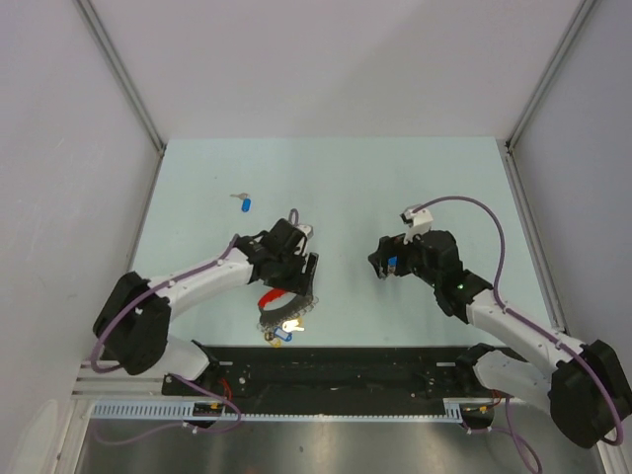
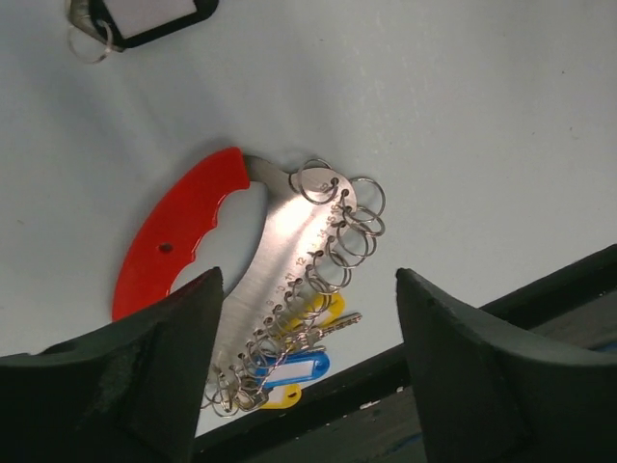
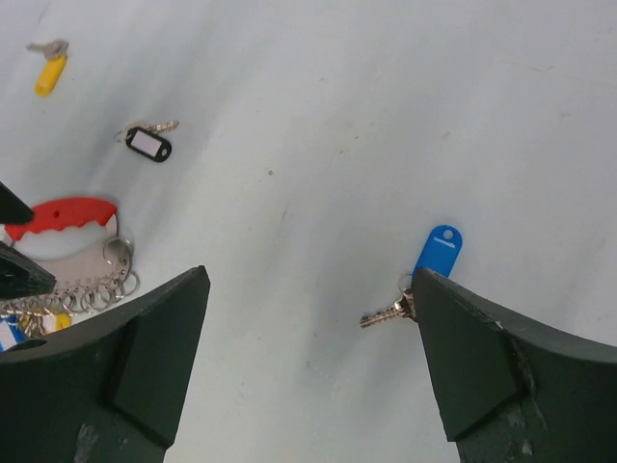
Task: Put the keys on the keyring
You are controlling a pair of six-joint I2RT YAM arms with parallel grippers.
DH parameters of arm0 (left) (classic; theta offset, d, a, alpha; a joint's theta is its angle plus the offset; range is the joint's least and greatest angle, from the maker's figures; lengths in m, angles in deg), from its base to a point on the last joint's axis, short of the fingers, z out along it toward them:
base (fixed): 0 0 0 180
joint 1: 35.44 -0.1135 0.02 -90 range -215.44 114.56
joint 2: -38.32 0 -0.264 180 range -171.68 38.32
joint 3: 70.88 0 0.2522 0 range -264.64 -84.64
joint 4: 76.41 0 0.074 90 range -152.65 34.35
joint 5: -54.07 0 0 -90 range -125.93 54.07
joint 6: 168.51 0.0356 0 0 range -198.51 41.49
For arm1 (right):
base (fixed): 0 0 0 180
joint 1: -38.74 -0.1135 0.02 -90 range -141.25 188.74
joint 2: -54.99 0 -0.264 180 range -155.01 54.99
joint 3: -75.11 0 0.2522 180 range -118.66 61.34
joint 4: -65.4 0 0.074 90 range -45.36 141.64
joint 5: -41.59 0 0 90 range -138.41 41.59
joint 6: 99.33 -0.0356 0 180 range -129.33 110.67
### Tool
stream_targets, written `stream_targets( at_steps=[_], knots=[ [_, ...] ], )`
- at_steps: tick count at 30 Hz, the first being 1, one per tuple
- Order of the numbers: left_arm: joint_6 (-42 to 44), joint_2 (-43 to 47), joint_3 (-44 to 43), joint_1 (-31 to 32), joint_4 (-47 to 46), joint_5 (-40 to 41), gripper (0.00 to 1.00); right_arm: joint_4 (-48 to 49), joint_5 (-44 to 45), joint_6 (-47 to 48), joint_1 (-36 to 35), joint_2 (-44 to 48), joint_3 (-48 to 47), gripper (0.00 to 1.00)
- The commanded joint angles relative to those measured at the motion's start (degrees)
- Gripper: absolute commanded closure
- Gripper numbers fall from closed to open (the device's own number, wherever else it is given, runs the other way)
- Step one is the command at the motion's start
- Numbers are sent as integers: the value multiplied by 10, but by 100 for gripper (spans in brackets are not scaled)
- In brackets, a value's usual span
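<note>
The keyring lies flat on the table, a red plastic arc on a curved silver plate lined with small split rings. Keys with a blue tag and yellow tags hang at its lower end. My left gripper hovers open above it with nothing between the fingers; in the top view the left gripper is over the keyring. My right gripper is open above the table. A blue-tagged key lies on the surface, its ring end hidden behind the right fingertip.
A black-rimmed oval tag lies beyond the keyring, and a yellow-tagged key farther off. In the top view a small loose key lies at the far left. The black base rail runs along the near edge.
</note>
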Motion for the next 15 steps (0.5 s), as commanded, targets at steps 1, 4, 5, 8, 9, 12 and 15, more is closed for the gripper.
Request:
stream_targets(
  at_steps=[1,4,5,8,9,12,15],
  knots=[
    [-36,-47,-47,12,-14,-14,40,60,1,-45,26,55,31,8],
    [-39,-84,-66,14,-14,-12,60,50,7,-47,37,77,36,9],
    [-38,-93,-77,15,-9,-6,63,48,11,-47,39,80,36,9],
    [-36,-125,-92,15,-6,9,72,38,16,-43,41,92,38,9],
    [-36,-131,-94,15,-4,12,73,36,16,-43,41,94,38,9],
    [-36,-153,-102,15,-3,19,75,34,16,-40,42,97,38,9],
    [-36,-172,-107,15,1,28,75,35,16,-40,42,96,38,9]
  ],
)
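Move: The keyring's end ring lies roughly 3 cm ahead of the left hand, 3 cm to its right and 5 cm below. The red handle sits about 6 cm to the left of that ring, and the black-tagged key some 8 cm farther out than the ring and 3 cm left. The hung blue tag is around 10 cm back from the ring and 6 cm left. From the right hand the end ring is about 17 cm left, 4 cm back and 11 cm below. Down onto the keyring's end ring goes the left hand, first mostly rightward, then sinking and reaching forward, about 5 cm in all, its fingers closing from wide to a narrow gap that brackets the ring; a firm pinch can't be seen. The right hand, still wide open, backs off from the keyring, about 3 cm up and nearly as far right. ##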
